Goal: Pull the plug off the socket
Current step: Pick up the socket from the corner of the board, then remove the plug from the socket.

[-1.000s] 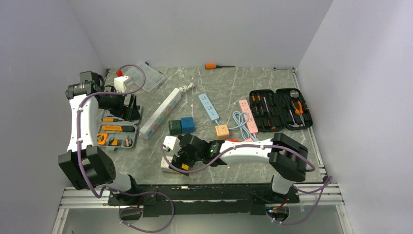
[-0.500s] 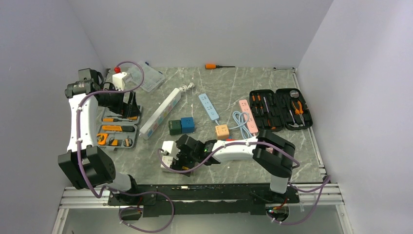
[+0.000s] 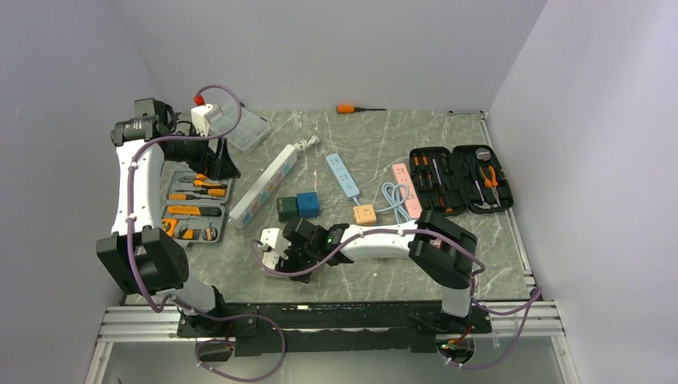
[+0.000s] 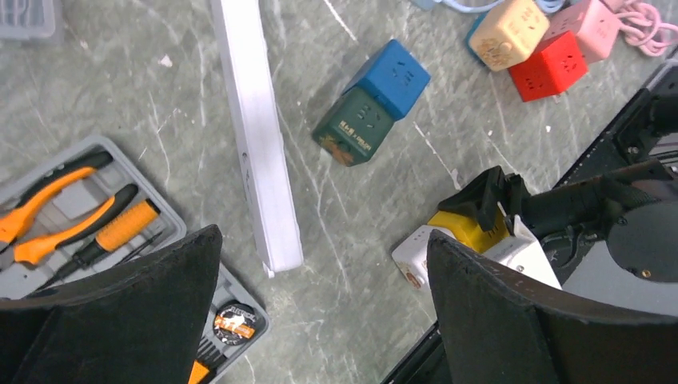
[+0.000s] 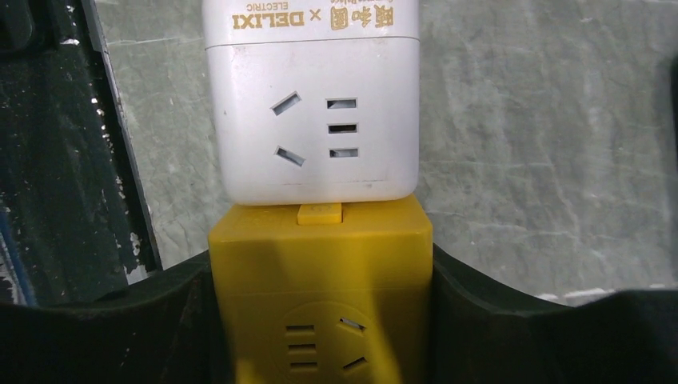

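Observation:
A yellow cube plug [image 5: 320, 296] sits pushed into a white cube socket [image 5: 313, 120] near the table's front edge. My right gripper [image 5: 320, 276] is shut on the plug, a black finger [image 5: 160, 320] pressed against each side. In the top view the right gripper [image 3: 292, 250] covers the plug, and only the socket [image 3: 272, 238] shows to its left. The left wrist view shows the plug [image 4: 468, 230] and the socket [image 4: 420, 258] from above. My left gripper [image 4: 320, 264] hangs open and empty, high over the left side of the table [image 3: 217, 162].
A long white power strip [image 3: 264, 186] lies diagonally mid-table, with green [image 3: 288, 209] and blue [image 3: 308, 203] cubes beside it. An orange cube [image 3: 364, 214], blue strip [image 3: 342, 174] and pink strip [image 3: 408, 192] lie further right. Open tool cases sit at the left [image 3: 192, 212] and right [image 3: 460, 178].
My right gripper has moved down and closed from wide open onto the yellow plug. The left arm has swung a little toward the back and right, still open.

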Motion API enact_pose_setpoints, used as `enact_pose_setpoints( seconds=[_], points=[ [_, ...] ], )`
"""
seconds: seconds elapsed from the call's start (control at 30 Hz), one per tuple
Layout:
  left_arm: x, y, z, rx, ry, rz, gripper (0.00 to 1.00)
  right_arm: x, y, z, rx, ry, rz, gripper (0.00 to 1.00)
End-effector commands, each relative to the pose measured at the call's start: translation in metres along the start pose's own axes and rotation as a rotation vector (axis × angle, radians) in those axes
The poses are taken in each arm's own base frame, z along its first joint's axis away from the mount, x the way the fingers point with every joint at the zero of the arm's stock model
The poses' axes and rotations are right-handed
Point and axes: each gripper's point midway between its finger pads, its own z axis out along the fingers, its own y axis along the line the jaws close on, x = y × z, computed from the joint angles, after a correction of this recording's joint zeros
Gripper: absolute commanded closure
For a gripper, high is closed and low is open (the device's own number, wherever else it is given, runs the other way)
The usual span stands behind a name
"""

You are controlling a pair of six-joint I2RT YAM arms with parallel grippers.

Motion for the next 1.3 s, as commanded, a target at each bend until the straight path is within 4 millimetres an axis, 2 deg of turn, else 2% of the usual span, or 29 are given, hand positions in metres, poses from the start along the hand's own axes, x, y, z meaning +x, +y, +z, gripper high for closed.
enact_pose_setpoints(
  seconds=[0.0, 0.07, 0.2, 0.3, 0.43, 0.53, 0.63, 0.8, 0.9, 1.17, 1.27],
  points=[
    [-0.014, -0.041, -0.010, 0.183, -0.054, 0.061, 0.01, -0.060, -0.009, -0.048, -0.005, -0.148, 0.032, 1.00],
    [-0.003, -0.067, -0.015, 0.263, -0.021, 0.106, 0.01, -0.061, -0.014, -0.064, 0.030, -0.169, 0.042, 1.00],
    [0.018, -0.100, -0.022, 0.304, -0.030, 0.183, 0.01, -0.065, -0.016, -0.095, 0.077, -0.282, 0.072, 1.00],
    [0.027, -0.130, -0.022, 0.362, -0.053, 0.288, 0.01, -0.084, -0.010, -0.126, 0.049, -0.449, 0.091, 1.00],
    [0.042, -0.174, -0.015, 0.510, -0.084, 0.433, 0.01, -0.097, -0.013, -0.160, 0.074, -0.538, 0.091, 1.00],
    [0.054, -0.194, -0.003, 0.598, -0.027, 0.476, 0.00, -0.107, -0.008, -0.181, 0.055, -0.572, 0.072, 1.00],
    [0.058, -0.209, -0.002, 0.671, -0.031, 0.519, 0.01, -0.104, -0.005, -0.189, 0.052, -0.568, 0.067, 1.00],
    [0.061, -0.215, 0.002, 0.702, -0.028, 0.605, 0.01, -0.108, 0.000, -0.191, 0.020, -0.575, 0.055, 1.00],
    [0.064, -0.210, 0.013, 0.727, 0.001, 0.605, 0.01, -0.115, 0.002, -0.187, -0.007, -0.558, 0.054, 1.00],
    [0.078, -0.216, 0.021, 0.784, -0.009, 0.664, 0.01, -0.138, -0.006, -0.190, -0.010, -0.551, 0.030, 1.00],
    [0.081, -0.217, 0.020, 0.775, -0.025, 0.683, 0.01, -0.141, -0.010, -0.192, -0.028, -0.550, 0.035, 1.00]
  ],
)
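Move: The white socket, joined to the yellow one already clamped in the right gripper, lies on the table about 18 cm back, 12 cm to the right and 22 cm below the left gripper; from the right gripper it is some 6 cm to the left, at about its height. Green and blue sockets stand roughly 16 cm ahead of the right gripper, green 3 cm left, blue 3 cm right. The white power strip's middle is 4 cm ahead, 9 cm right and 22 cm below the left gripper. Keep the right gripper clamped on the yellow socket and lift the joined pair nearly 20 cm off the table, tilting the hand's left side up so the fingers point more level towards the left gripper. Meanwhile swing the wide-open left gripper back about 17 cm and to the right nearly as far, turning it clockwise some 55 degrees, until its fingers face the white socket from either side; don't close. ##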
